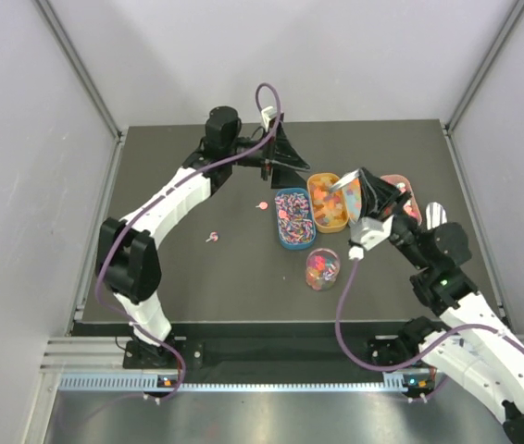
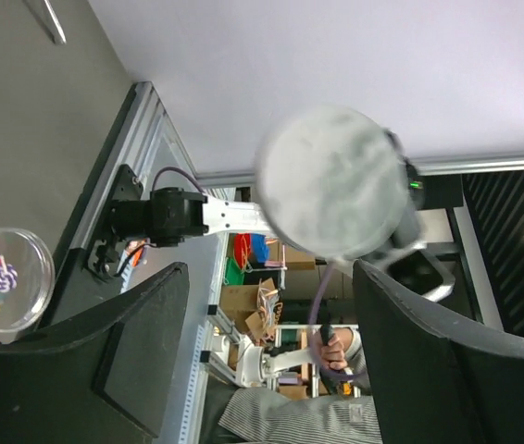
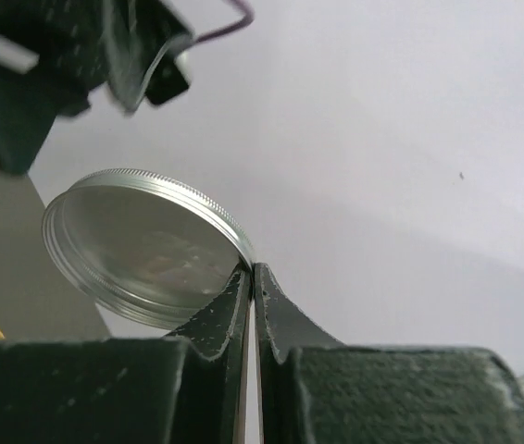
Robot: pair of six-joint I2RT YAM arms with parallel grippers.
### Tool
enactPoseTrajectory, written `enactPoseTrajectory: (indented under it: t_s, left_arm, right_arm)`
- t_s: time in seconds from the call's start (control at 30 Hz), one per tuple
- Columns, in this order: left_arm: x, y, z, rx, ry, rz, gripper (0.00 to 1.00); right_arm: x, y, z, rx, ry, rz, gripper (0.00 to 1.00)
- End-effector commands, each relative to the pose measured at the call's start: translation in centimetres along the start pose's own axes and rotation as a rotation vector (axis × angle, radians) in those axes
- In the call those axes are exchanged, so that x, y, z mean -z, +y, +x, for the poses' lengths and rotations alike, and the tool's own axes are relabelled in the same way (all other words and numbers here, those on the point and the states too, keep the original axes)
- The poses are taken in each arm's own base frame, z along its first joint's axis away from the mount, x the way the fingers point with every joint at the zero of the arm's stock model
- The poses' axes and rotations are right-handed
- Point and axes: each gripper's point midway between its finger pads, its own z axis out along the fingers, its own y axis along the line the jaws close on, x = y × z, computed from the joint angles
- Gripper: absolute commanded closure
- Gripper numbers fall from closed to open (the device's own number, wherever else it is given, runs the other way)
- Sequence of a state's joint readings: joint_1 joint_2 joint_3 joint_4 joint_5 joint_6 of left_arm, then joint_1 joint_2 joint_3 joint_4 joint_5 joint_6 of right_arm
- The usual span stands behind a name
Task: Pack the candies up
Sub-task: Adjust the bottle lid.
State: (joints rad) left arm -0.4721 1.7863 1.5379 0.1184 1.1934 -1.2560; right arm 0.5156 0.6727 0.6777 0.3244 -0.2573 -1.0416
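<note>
Pink-purple candies fill the blue tray [image 1: 294, 218], and yellow-orange gummies fill the orange tray [image 1: 328, 203]. Mixed candies lie in the clear round jar [image 1: 322, 268] [image 2: 3, 277], which stands open. My right gripper [image 1: 362, 185] [image 3: 251, 268] is shut on the rim of the silver lid [image 3: 142, 245] [image 1: 351, 194], held tilted above the orange tray. My left gripper [image 1: 294, 166] [image 2: 271, 314] hovers open just behind the trays. It faces the lid [image 2: 331, 180], which shows blurred beyond its fingers. Nothing is between those fingers.
A pink tray [image 1: 397, 189] sits right of the orange one, partly under the right arm. Two loose candies lie on the dark table, one [image 1: 262, 204] left of the blue tray and one [image 1: 212, 238] further left. Grey walls enclose the table.
</note>
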Motion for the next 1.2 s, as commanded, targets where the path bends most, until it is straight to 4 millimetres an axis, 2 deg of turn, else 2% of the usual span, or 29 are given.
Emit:
enactPoseTrajectory:
  t_s: [0.0, 0.03, 0.1, 0.13, 0.17, 0.23, 0.33, 0.37, 0.43, 0.47, 0.53, 0.57, 0.7, 0.73, 0.8, 0.87, 0.9, 0.93, 0.97, 1.0, 1.07, 1.17]
  left_arm:
    - [1.7, -3.1, 1.0, -0.056, -0.036, 0.012, 0.25]
    - [1.8, -3.0, 1.3, -0.029, -0.028, 0.010, 0.26]
    - [1.9, -3.2, 1.6, 0.023, -0.034, 0.008, 0.30]
    - [1.9, -2.6, 1.6, 0.048, -0.044, -0.001, 0.31]
    - [1.9, -2.6, 1.6, 0.060, -0.057, -0.005, 0.31]
    - [1.9, -1.6, 1.5, 0.109, -0.065, -0.015, 0.31]
    - [1.9, 0.5, 1.2, 0.203, -0.060, -0.042, 0.34]
    - [1.8, 1.4, 0.9, 0.224, -0.062, -0.051, 0.35]
    - [1.6, 1.6, 0.3, 0.254, -0.064, -0.051, 0.33]
    - [1.3, 2.1, -0.2, 0.269, -0.069, -0.053, 0.32]
    - [1.2, 2.0, -1.0, 0.297, -0.078, -0.044, 0.30]
    - [1.0, 2.8, -1.5, 0.331, -0.084, -0.052, 0.30]
    - [1.0, 4.5, -2.8, 0.432, -0.103, -0.054, 0.32]
    - [1.2, 4.9, -3.4, 0.450, -0.112, -0.056, 0.37]
    - [1.3, 5.2, -3.8, 0.497, -0.115, -0.061, 0.38]
    - [1.7, 4.9, -4.8, 0.517, -0.124, -0.053, 0.38]
    - [1.9, 4.3, -5.2, 0.523, -0.124, -0.047, 0.40]
    - [2.1, 4.1, -5.5, 0.533, -0.126, -0.043, 0.41]
    - [2.6, 4.3, -6.1, 0.549, -0.140, -0.043, 0.42]
    - [2.9, 4.1, -6.5, 0.566, -0.149, -0.043, 0.49]
    - [3.6, 4.0, -6.7, 0.628, -0.156, -0.046, 0.58]
    - [3.7, 3.7, -6.1, 0.649, -0.158, -0.055, 0.60]
  right_arm:
    - [0.9, -1.2, 0.0, 0.359, 0.000, 0.101, 1.00]
    - [1.3, -1.6, -0.3, 0.412, -0.009, 0.139, 1.00]
    - [1.6, 0.1, 0.9, 0.430, 0.009, 0.123, 1.00]
    - [1.2, 1.0, 1.6, 0.450, 0.016, 0.104, 1.00]
    - [1.3, 0.3, 1.4, 0.460, 0.011, 0.166, 1.00]
    - [0.6, 0.6, 2.0, 0.438, 0.022, 0.169, 1.00]
    - [-0.3, 0.1, 1.3, 0.441, -0.002, 0.170, 1.00]
    - [-0.6, -1.1, 0.8, 0.447, -0.004, 0.190, 1.00]
    - [-1.4, -2.0, 0.4, 0.435, -0.006, 0.203, 1.00]
    - [-1.7, -3.4, -0.5, 0.432, -0.020, 0.234, 1.00]
    - [-2.4, -3.4, -1.0, 0.425, -0.039, 0.227, 1.00]
    - [-2.6, -3.3, -1.4, 0.428, -0.061, 0.223, 1.00]
    - [-3.5, -1.6, -3.9, 0.423, -0.149, 0.181, 1.00]
    - [-3.5, -0.9, -4.1, 0.432, -0.158, 0.164, 1.00]
    - [-3.6, 0.5, -4.5, 0.435, -0.180, 0.137, 1.00]
    - [-3.6, 2.3, -4.2, 0.467, -0.201, 0.108, 1.00]
    - [-3.5, 2.7, -4.2, 0.536, -0.206, 0.118, 1.00]
    - [-4.1, 3.9, -3.7, 0.561, -0.212, 0.113, 1.00]
    - [-3.6, 3.1, -4.1, 0.585, -0.229, 0.199, 1.00]
    - [-3.6, 3.2, -4.0, 0.597, -0.229, 0.227, 1.00]
    - [-4.1, 4.9, -2.9, 0.583, -0.218, 0.212, 1.00]
    - [-4.6, 6.8, -2.0, 0.561, -0.215, 0.166, 1.00]
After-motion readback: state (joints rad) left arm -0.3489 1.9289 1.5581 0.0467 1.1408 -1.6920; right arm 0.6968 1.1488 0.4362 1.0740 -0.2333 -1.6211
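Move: The right hand already pinches the lid by its rim, the lid's middle about 4 cm below the fingertips and 3 cm to their left, 1 cm back. From the empty left hand the lid is some 12 cm to the right, 4 cm back and 3 cm higher. From the right hand the jar stands about 6 cm left, 2 cm back and 35 cm below; the orange tray some 19 cm ahead, 3 cm left, 37 cm down. Keeping the lid's rim pinched, the right hand dips and comes back up, then swings about 8 cm left towards the left gripper and sinks to some 7 cm below its start, its fingers tipping upward. After a small draw back and up, the left hand goes forward and down, rolling some 35 degrees, then rises slightly as its open fingers close about halfway beside the lid, gripping nothing. ##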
